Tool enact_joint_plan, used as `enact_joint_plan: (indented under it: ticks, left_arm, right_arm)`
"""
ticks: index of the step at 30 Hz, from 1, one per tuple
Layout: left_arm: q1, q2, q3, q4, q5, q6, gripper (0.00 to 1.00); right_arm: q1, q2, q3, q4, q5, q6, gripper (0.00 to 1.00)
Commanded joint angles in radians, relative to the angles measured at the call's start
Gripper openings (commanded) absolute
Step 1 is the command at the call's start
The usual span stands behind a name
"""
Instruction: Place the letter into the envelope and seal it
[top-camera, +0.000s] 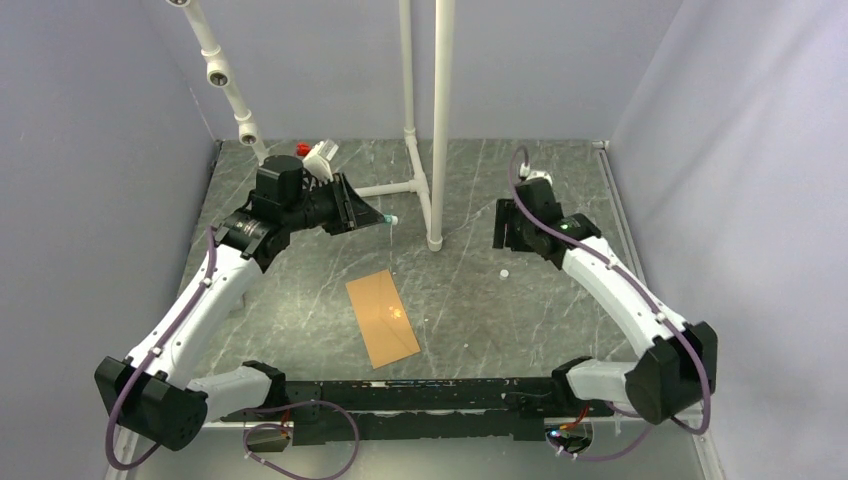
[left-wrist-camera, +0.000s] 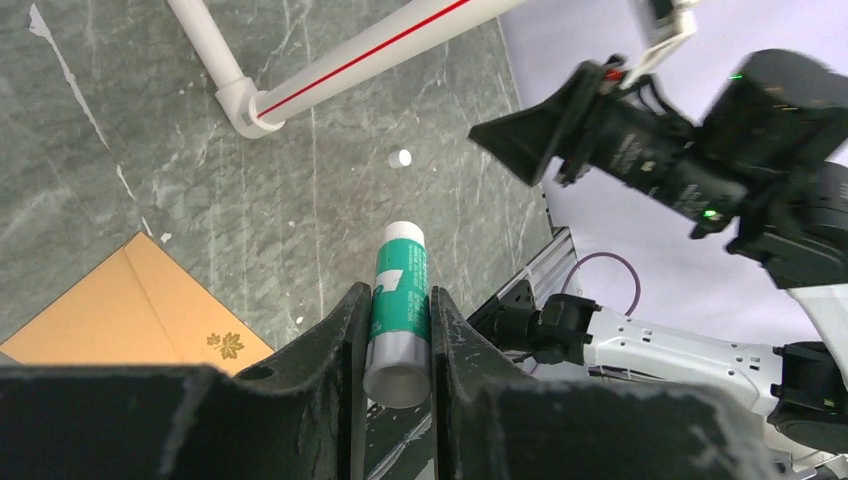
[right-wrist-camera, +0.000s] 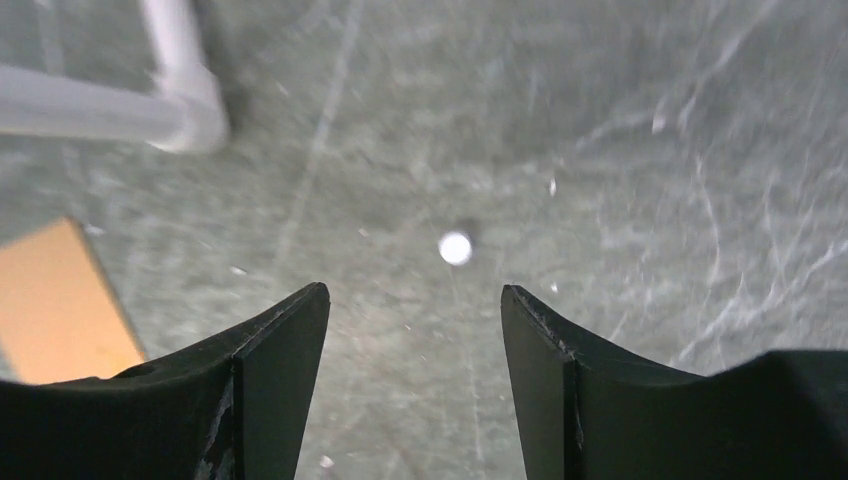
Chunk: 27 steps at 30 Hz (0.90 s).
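The orange-brown envelope (top-camera: 381, 318) lies flat on the marble table, between the arms and towards the front; a gold leaf print shows on it (left-wrist-camera: 130, 310) (right-wrist-camera: 60, 300). No letter shows in any view. My left gripper (top-camera: 383, 218) (left-wrist-camera: 398, 295) hangs above the table behind the envelope, shut on a green and white glue stick (left-wrist-camera: 400, 265). A small white cap (top-camera: 505, 272) (left-wrist-camera: 399, 157) (right-wrist-camera: 455, 247) lies on the table to the right of the envelope. My right gripper (top-camera: 503, 238) (right-wrist-camera: 412, 290) is open and empty, just behind that cap.
A white pipe frame (top-camera: 437, 130) (left-wrist-camera: 350, 60) (right-wrist-camera: 180, 110) stands on the table between the two grippers. A small red object sits at the back left. Grey walls close in three sides; a black rail (top-camera: 430, 400) runs along the front.
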Motion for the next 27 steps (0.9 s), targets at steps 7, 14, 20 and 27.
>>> enact_joint_plan:
  ticks: [7, 14, 20, 27]
  left_arm:
    - [0.007, -0.028, -0.014, 0.025, -0.024, 0.016, 0.02]
    - [0.007, -0.028, -0.023, 0.028, -0.023, 0.014, 0.02]
    - [0.008, -0.021, -0.019, 0.026, -0.017, 0.018, 0.02]
    - [0.009, -0.03, -0.021, 0.011, -0.038, 0.02, 0.02]
  right_arm:
    - [-0.027, 0.208, -0.102, 0.023, -0.064, 0.036, 0.6]
    - [-0.041, 0.287, -0.122, 0.073, -0.01, 0.031, 0.52]
    - [-0.074, 0.371, -0.126, 0.123, -0.05, 0.03, 0.54]
    - [-0.091, 0.403, -0.141, 0.174, -0.08, 0.032, 0.44]
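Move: The glue stick's white cap stands on the table almost straight below the right hand, about 18 cm down, 1 cm back and 1 cm to its right. The foot of the white pipe is some 16 cm left of the cap and 7 cm farther out; the envelope lies about 26 cm left of the cap and 10 cm nearer the base. From the left hand, the cap is roughly 26 cm right, 3 cm ahead and 29 cm below. The right hand drops about 16 cm towards the small white cap on the table, fast at first and then slower, easing a couple of centimetres to its right while the wrist tips some 25 degrees to point more steeply down. The fingers narrow from about two thirds to about half open and end low around the cap, the left finger close to its side but not clamped on it, while the left hand stays nearly in place and keeps its grip on the glue stick. ##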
